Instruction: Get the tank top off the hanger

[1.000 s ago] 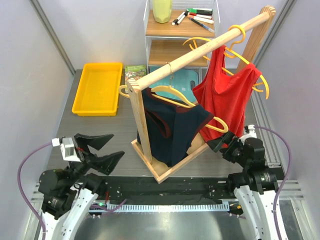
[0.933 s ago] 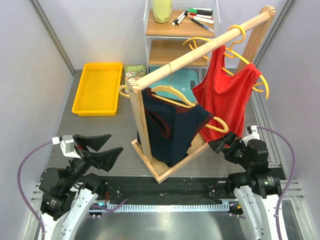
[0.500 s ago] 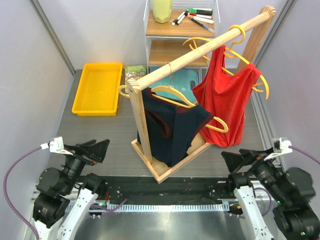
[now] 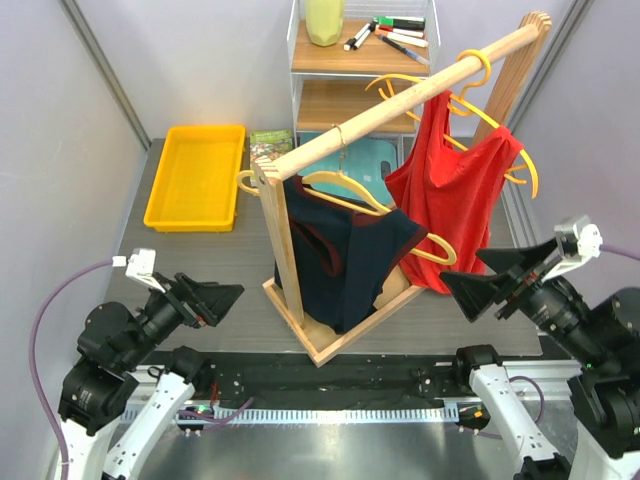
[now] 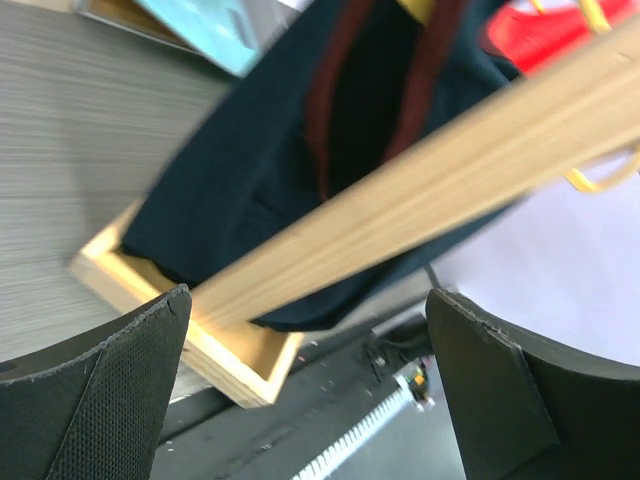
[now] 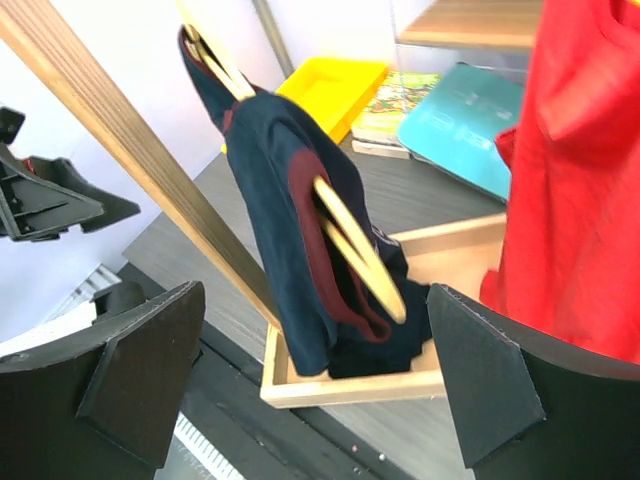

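Observation:
A navy tank top (image 4: 345,255) with maroon trim hangs on a yellow hanger (image 4: 345,190) at the near end of a wooden rail (image 4: 400,105). A red tank top (image 4: 455,190) hangs on another yellow hanger (image 4: 500,125) at the far end. My left gripper (image 4: 205,302) is open and empty, left of the rack. In its wrist view (image 5: 310,390) the navy top (image 5: 270,170) lies ahead. My right gripper (image 4: 492,278) is open and empty, just below and right of the red top. In its wrist view (image 6: 310,380) I see the navy top (image 6: 280,210) and the red top (image 6: 580,180).
The rack stands in a wooden base frame (image 4: 335,345) at mid table, with an upright post (image 4: 280,245) at its near end. A yellow tray (image 4: 195,175) lies at the back left. A shelf (image 4: 330,62) holding markers and a green cup stands behind, with a teal book (image 4: 365,160) under it.
Both arms have swung. My right gripper dropped back, then rose and now sits higher and to the right, near the red top's hem. My left gripper dipped and now sits a little lower.

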`<control>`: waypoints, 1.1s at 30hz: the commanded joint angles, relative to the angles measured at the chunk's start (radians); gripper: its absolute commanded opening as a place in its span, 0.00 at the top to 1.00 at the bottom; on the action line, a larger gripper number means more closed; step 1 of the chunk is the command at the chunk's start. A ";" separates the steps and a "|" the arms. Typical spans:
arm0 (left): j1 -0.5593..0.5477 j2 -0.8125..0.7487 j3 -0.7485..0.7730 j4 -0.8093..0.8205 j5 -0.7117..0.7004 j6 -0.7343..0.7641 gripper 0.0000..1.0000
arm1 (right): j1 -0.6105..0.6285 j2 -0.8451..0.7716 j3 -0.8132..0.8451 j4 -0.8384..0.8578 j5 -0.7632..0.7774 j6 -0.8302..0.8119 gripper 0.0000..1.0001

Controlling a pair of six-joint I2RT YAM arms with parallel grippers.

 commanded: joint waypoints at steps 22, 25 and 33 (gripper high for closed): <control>0.001 0.080 0.116 0.037 0.227 0.094 0.00 | 0.026 0.330 -0.096 0.582 -0.498 0.108 0.29; -0.001 0.088 0.139 0.031 0.230 0.094 0.00 | 0.068 0.376 -0.078 0.575 -0.496 0.121 0.33; -0.001 0.110 0.188 0.014 0.232 0.093 0.00 | 0.164 0.455 0.008 0.398 -0.369 0.025 0.41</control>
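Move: The dark tank top's right-arm-side shoulder lies about 10 cm ahead of the right hand, 12 cm to its left and just below it. The free end of its yellow hanger pokes out some 8 cm ahead, 4 cm left and slightly lower. The red top hangs about 14 cm straight ahead, and the wooden post stands some 24 cm left and 6 cm ahead. From the left hand that same shoulder is about 28 cm right, 11 cm ahead and somewhat higher. The dark tank top's shoulder is what the right hand reaches for, going diagonally forward and left about 9 cm each way, nearly level, and turning some 30 degrees counter-clockwise so the fingers point mostly left. They narrow from wide open to roughly two thirds, tips coming around the cloth beside the hanger. The left hand, still open, rises and draws back a little, turning slightly clockwise. ##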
